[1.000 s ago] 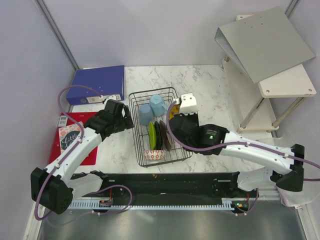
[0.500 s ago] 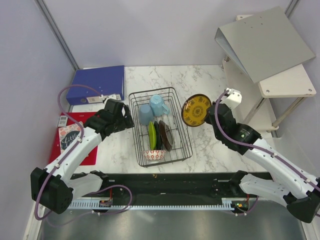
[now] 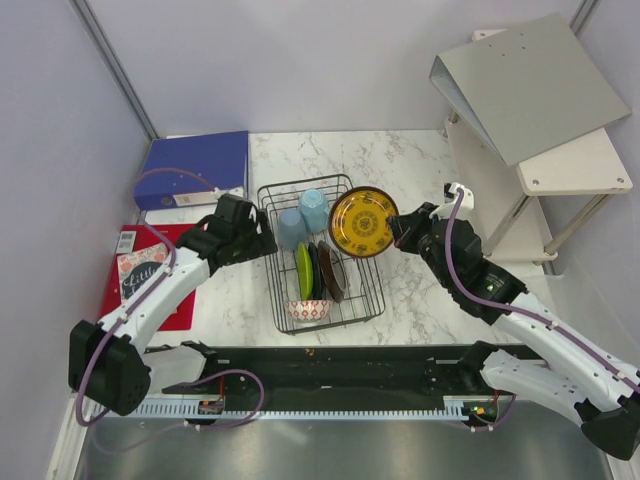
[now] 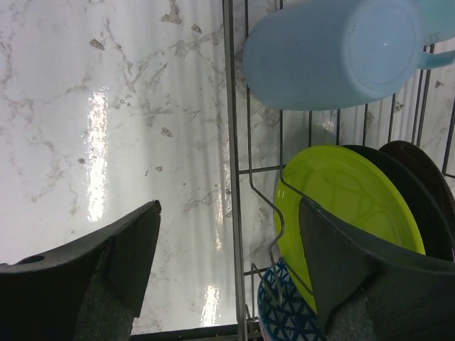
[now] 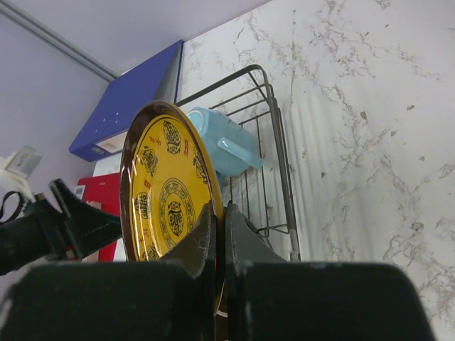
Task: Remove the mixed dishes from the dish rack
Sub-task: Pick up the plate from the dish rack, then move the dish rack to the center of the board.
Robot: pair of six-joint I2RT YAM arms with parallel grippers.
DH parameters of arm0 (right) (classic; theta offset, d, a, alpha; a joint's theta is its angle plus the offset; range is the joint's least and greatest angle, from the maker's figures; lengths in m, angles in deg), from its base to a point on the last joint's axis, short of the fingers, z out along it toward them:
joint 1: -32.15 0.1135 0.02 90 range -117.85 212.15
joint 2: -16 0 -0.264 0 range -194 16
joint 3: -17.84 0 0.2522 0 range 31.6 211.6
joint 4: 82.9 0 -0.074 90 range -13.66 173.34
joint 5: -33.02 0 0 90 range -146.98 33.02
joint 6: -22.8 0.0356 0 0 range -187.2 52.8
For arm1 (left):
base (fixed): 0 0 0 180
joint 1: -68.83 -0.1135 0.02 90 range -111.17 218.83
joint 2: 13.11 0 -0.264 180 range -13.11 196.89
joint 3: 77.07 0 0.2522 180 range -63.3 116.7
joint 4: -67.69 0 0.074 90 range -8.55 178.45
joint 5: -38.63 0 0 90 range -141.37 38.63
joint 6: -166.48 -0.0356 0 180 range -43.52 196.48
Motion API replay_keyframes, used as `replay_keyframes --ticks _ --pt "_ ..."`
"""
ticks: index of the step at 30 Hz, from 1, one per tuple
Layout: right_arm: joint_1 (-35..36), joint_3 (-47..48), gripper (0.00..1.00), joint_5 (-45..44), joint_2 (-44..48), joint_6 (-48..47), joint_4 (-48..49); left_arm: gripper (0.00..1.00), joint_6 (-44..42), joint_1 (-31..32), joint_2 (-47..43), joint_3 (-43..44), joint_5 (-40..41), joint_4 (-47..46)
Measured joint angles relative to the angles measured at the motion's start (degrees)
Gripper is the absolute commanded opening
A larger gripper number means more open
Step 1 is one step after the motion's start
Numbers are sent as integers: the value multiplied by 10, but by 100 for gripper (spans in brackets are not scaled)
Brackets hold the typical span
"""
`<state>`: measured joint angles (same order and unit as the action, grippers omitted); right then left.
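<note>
The black wire dish rack [image 3: 300, 182] holds two light blue cups [image 3: 290, 228] [image 3: 314, 208], an upright lime green plate [image 3: 303, 270], a black plate [image 3: 316, 270] and a red-and-white bowl [image 3: 308, 310]. My right gripper [image 3: 398, 232] is shut on the rim of the yellow-brown patterned plate [image 3: 363, 222], which is held face up over the rack's right side [image 5: 167, 192]. My left gripper [image 4: 227, 263] is open, straddling the rack's left wall wire [image 4: 233, 177]. One of its fingers is over the lime plate [image 4: 341, 206], above a blue patterned bowl [image 4: 284, 312].
A blue ring binder [image 3: 195, 165] lies at the back left, with a red book [image 3: 150, 275] in front of it. A white shelf stand [image 3: 570, 170] carrying a grey binder [image 3: 530, 85] stands at the right. A black rail [image 3: 330, 365] runs along the near edge.
My right arm lifted the yellow plate out of the rack to the right, then swung it back left over the rack's right edge. The left gripper edged toward the rack.
</note>
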<state>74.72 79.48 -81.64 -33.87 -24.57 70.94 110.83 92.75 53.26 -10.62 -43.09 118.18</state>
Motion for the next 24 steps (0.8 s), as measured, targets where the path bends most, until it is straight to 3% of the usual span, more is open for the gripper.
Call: replay_keyframes --ticks 8,9,11,12,14,24 --pt "0 -7 0 25 2 -9 19 72 12 0 94 2 -38 -17" --pt "0 -7 0 27 3 -11 20 59 14 0 96 2 -39 -18" --pt "0 -10 0 29 5 -14 22 46 20 0 97 2 -40 -21" --pt "0 -12 0 29 6 -16 23 24 24 0 97 2 -41 -24" --pt "0 -15 0 30 7 -19 24 2 25 0 97 -1 -46 -34" --pt "0 -17 0 39 7 -30 30 2 36 12 97 -5 -37 -43"
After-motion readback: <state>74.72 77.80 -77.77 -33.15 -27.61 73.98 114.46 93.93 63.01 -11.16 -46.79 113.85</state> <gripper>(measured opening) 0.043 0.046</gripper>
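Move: The left gripper, open and empty, hangs about 4 cm above the rack's left rim, the wire to grip being some 2 cm to its right and 1 cm ahead. The nearer blue mug lies roughly 8 cm right and 5 cm ahead, the green plate about 10 cm right and 5 cm back, both some 8 cm lower. From the right gripper, that piece of rim is about 28 cm left, roughly level fore and aft and 15 cm lower. Bring the left gripper down about 4 cm and some 2.5 cm to the right onto the dish rack's left rim, tipping the fingers a little steeper, under 10 degrees. Once down, shut the fingers on the rim wire and pinch it. Keep the yellow plate gripped and held up almost still in the right gripper. ##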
